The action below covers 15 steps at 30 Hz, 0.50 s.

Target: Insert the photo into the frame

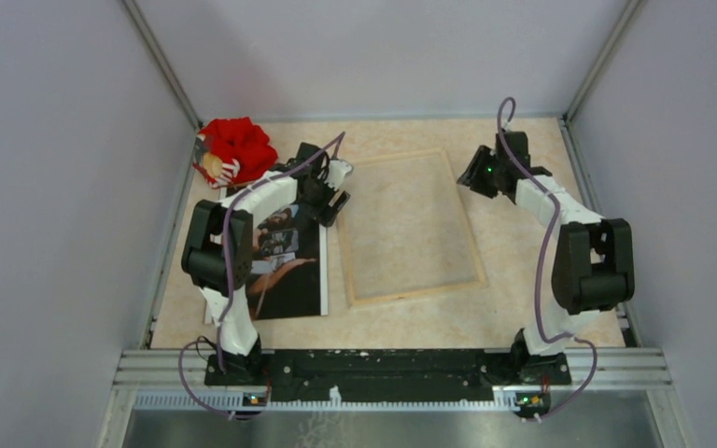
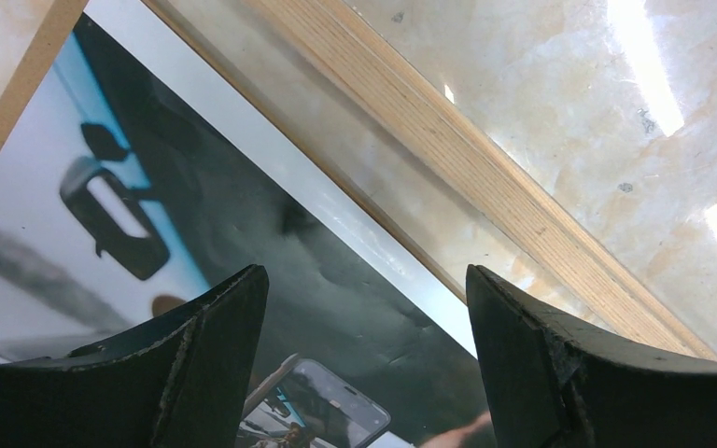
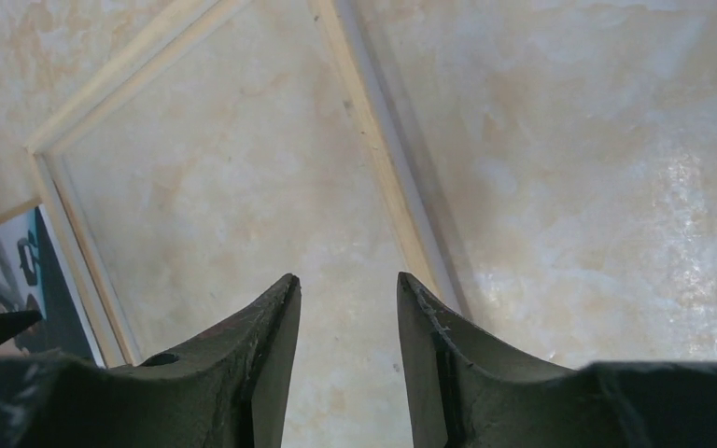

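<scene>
The photo (image 1: 291, 273) lies face up on the left of the table, partly under my left arm. In the left wrist view its dark glossy surface (image 2: 243, 233) and white border fill the lower left. The frame (image 1: 417, 290) lies flat in the middle, light wood side up, just right of the photo. My left gripper (image 1: 333, 199) hovers over the photo's far right corner, next to the frame's left rail (image 2: 485, 177), open (image 2: 366, 275) and holding nothing. My right gripper (image 1: 474, 174) is above the frame's far right corner (image 3: 373, 159), open (image 3: 347, 277) and empty.
A red plush toy (image 1: 235, 149) sits at the back left corner. A brown backing board edge (image 2: 19, 93) shows under the photo. Grey walls close in the table on the left, right and back.
</scene>
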### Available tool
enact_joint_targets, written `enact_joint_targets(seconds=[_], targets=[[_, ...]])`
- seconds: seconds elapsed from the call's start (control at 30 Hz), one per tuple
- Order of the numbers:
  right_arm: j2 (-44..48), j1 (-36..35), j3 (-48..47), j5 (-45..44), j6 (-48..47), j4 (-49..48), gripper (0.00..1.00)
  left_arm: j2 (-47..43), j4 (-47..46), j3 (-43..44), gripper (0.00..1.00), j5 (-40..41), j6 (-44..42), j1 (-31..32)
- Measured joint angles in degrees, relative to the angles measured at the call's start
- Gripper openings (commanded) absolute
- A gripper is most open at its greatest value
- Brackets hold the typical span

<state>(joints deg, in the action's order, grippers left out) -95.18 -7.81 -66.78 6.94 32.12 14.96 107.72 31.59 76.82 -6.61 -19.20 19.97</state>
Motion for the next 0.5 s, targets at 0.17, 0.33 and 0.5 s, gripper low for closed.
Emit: enact_joint_targets(seconds=[0.17,0.33,0.5], targets=[[-1.31,1.25,2.34,0.7,-0.57,-0.09,0.44,-0.02,0.2,0.0,0.84,-0.02,0.0,-0.09],[-4.07,1.36,3.43,2.23,-0.57,0.0,0.44,-0.02,0.57,0.0,0.84,-0.02,0.0,-0.09],[-4.66,1.38,4.17,3.1,-0.55,-0.28,0.44,-0.02,0.59,0.0,0.84,-0.02,0.02,-0.09]])
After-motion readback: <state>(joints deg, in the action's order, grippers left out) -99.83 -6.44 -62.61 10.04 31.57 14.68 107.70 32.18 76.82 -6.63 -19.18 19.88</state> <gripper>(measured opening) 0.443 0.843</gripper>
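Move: The right hand hangs about 10 cm above the middle of the frame's right bar, which lies some 2 cm back of it and practically beneath it sideways. From that hand, the frame's left bar is about 22 cm left and 5 cm back, and the photo's middle some 35 cm left and 10 cm back. For the left hand, the right bar's middle is about 23 cm to the right, level fore and aft, and 4 cm lower. No new contact can be made out: the right hand sinks about 6 cm towards the frame's right bar, drawing back some 2 cm as it goes, and slows to a near stop low over it. The wrist tips down by roughly 10 degrees and the fingers stay about half open. ##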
